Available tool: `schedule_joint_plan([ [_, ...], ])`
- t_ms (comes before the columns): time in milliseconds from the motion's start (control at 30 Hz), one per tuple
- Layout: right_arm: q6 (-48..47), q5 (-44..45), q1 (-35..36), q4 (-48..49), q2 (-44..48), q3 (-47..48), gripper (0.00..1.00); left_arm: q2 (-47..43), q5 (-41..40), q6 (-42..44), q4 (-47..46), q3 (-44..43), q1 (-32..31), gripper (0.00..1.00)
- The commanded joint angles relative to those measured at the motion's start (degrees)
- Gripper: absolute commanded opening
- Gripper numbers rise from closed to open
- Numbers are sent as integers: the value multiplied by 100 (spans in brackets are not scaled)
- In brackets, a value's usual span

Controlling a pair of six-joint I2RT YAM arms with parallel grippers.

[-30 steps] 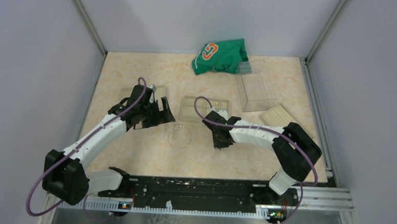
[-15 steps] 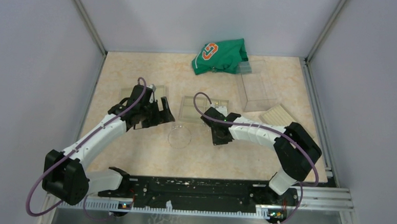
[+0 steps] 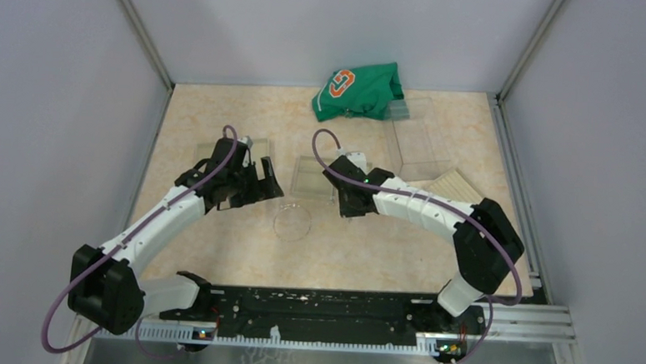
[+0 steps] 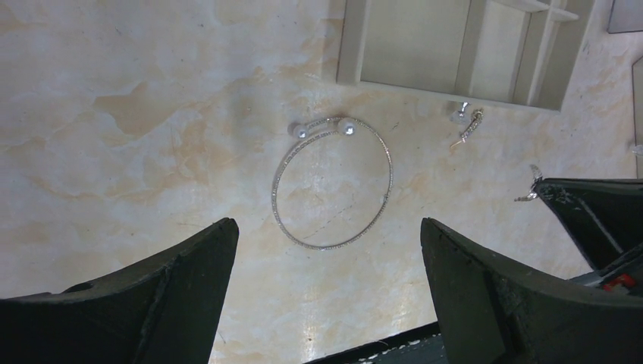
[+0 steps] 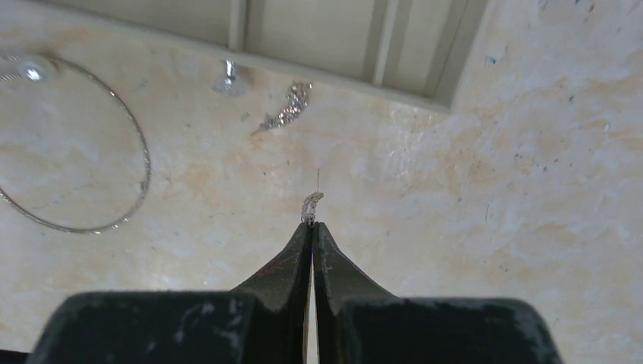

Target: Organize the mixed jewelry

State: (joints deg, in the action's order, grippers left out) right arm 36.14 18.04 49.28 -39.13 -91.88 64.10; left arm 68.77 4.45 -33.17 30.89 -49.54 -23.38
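A thin silvery hoop with two pearl ends [image 4: 332, 184] lies on the table; it also shows in the top view [image 3: 292, 222] and the right wrist view [image 5: 91, 152]. Two small silvery earring pieces [image 5: 284, 107] lie next to the near wall of the clear compartmented box [image 5: 334, 80]; they show in the left wrist view too [image 4: 464, 121]. My right gripper [image 5: 312, 224] is shut on a small sparkly earring [image 5: 312, 205], held above the table near the box. My left gripper [image 4: 326, 243] is open and empty, above the table left of the hoop [image 3: 257, 183].
The compartmented box [image 3: 302, 189] sits mid-table. A green cloth with an orange logo [image 3: 358, 90] lies at the back. A clear bin [image 3: 417, 145] and a ribbed tray [image 3: 453, 189] stand at the right. Another clear container [image 3: 255, 145] sits behind my left gripper.
My right gripper has moved up and away from me toward the compartmented box, staying shut on the earring. My left arm has not moved.
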Motion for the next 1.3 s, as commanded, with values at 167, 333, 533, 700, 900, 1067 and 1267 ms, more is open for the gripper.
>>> schedule_joint_plan([
  [167,-624,-33,-595,406,-620,1179,0,-214,-128,-27,92,97,-9,96],
  [333,-852,85,-744,652,-1388,1760,0,-247,-135,-46,115,97,-9,96],
  [533,-788,130,-814,516,-2121,2400,10,-322,-177,-89,186,101,-9,96],
  [700,-666,166,-825,582,-1934,2272,31,-395,-174,-109,234,115,-9,96],
  [900,-414,-186,-722,758,-1132,1413,30,-397,-185,-51,233,113,-9,96],
  [1067,16,-147,-362,780,-575,709,31,-318,-120,-62,196,85,-9,96],
  [1267,576,-461,-335,1018,-717,377,30,-271,-35,-80,182,75,-9,96],
])
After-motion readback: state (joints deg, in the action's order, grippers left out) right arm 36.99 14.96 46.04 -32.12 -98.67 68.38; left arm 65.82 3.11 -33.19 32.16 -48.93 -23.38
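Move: The right hand already holds the sparkly earring; the tray's middle compartment, its goal, lies about 14 cm ahead, 3 cm left and 5 cm below. Another loose earring sits on the table about 7 cm ahead and 4 cm left, with the clear knob roughly 8 cm ahead and 7 cm left. From the open left hand, that compartment is some 7 cm ahead, 19 cm right and 11 cm below. Right hand carries the earring about 11 cm forward into the tray, opens partway, then draws back 7 cm empty. ##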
